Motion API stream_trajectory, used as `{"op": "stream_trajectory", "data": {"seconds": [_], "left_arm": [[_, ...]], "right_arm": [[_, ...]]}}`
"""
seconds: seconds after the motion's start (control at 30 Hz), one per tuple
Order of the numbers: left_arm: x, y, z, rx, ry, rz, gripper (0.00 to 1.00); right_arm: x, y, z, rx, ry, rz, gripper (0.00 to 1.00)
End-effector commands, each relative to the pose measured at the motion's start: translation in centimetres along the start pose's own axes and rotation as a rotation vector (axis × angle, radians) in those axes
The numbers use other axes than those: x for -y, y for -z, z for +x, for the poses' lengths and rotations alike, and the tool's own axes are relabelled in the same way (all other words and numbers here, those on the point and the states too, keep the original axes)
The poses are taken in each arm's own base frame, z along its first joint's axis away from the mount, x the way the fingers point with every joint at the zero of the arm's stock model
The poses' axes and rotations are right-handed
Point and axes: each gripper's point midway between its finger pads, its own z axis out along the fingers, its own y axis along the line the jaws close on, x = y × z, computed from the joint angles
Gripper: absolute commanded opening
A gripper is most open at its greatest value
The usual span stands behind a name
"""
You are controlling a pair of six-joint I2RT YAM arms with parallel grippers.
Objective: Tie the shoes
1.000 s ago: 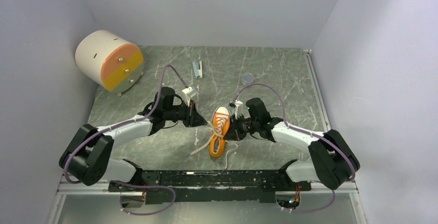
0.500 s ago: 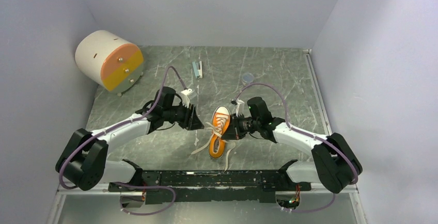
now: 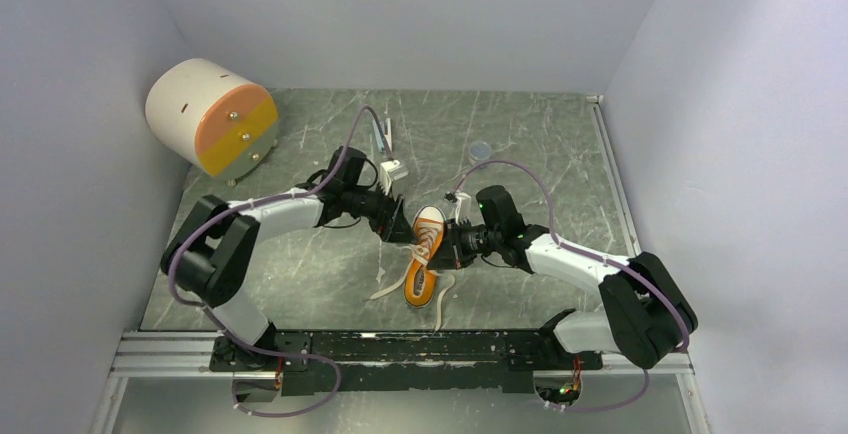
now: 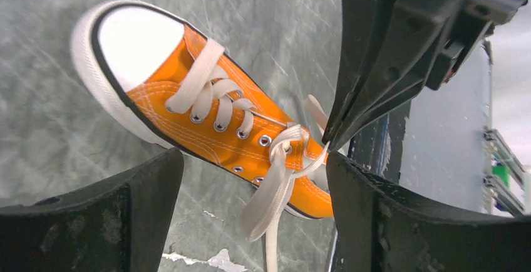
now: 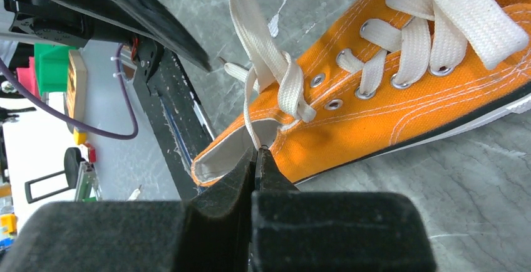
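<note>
The orange sneaker (image 3: 424,254) lies mid-table, white toe cap pointing away from the arm bases. It also shows in the left wrist view (image 4: 206,112) and the right wrist view (image 5: 401,90). Its white laces (image 4: 278,178) are crossed near the top eyelets, with loose ends trailing on the table (image 3: 392,282). My right gripper (image 5: 257,153) is shut on a thin strand of lace (image 5: 249,118) at the shoe's right side (image 3: 455,241). My left gripper (image 4: 250,209) is open and empty, its jaws spread over the laces at the shoe's left side (image 3: 398,229).
A white cylinder with an orange and yellow face (image 3: 212,116) stands at the back left. A small blue-white item (image 3: 383,134) and a round grey disc (image 3: 481,153) lie on the marbled table (image 3: 300,274) behind the shoe. Walls close in both sides.
My left arm has swung right and forward, bringing its open gripper right up to the shoe's left side. The right gripper has stayed on the lace.
</note>
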Motion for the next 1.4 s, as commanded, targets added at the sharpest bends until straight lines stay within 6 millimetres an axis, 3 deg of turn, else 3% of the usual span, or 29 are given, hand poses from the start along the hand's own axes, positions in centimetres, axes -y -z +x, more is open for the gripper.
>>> {"op": "stream_trajectory", "data": {"seconds": [0.0,0.17,0.33,0.57,0.77,0.87,1.0,1.2,1.37], "left_arm": [[1.8,-1.3,-0.3,0.009,-0.067,0.161,0.85],[2.1,-2.5,1.4,-0.013,-0.024,0.208,0.81],[2.0,-2.8,2.3,-0.009,0.001,0.220,0.67],[1.8,-2.8,3.9,-0.032,0.026,0.216,0.76],[2.2,-2.8,3.7,-0.019,0.038,0.250,0.61],[2.3,-2.8,3.8,-0.020,0.035,0.250,0.61],[2.2,-2.8,4.2,-0.025,0.042,0.247,0.51],[2.3,-2.7,4.5,-0.027,0.035,0.250,0.56],[2.3,-2.6,4.4,-0.023,0.027,0.242,0.47]], "right_arm": [[-0.6,0.1,-1.8,0.039,0.025,-0.010,0.00],[-0.6,0.0,-1.9,0.035,0.030,-0.011,0.00],[-0.5,-0.1,-1.8,0.032,0.026,-0.011,0.00],[-0.3,-0.1,-1.6,0.024,0.026,-0.003,0.00],[-0.1,-0.3,-1.5,0.019,0.022,-0.001,0.00],[0.0,-0.3,-1.5,0.020,0.020,0.002,0.00],[0.0,-0.3,-1.7,0.024,0.016,0.004,0.00],[0.1,-0.4,-2.0,0.041,0.003,0.013,0.00],[0.1,-0.5,-2.1,0.039,0.002,0.013,0.00]]}}
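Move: The lace loop standing off the knot lies about 4 cm back from the open left hand, some 2 cm to its right and 4 cm below; from the right hand, which already pinches a thin strand of lace, the loop is roughly 3 cm to the left and 2 cm forward, about level. From the left hand, the orange shoe's middle is about 4 cm back, 4 cm right and 6 cm down, and its white toe cap some 4 cm ahead, 5 cm right and 6 cm down. The left hand draws back about 4 cm and sinks some 3 cm, easing slightly right with only a small wrist turn, bringing its spread fingers down astride the lace loop beside the right fingertips; as it slows, its fingers close from nearly wide open to about half, still short of a pinch. The right hand keeps its shut grip on the thin strand by the knot and all but holds its place, shifting forward by less than a centimetre. ##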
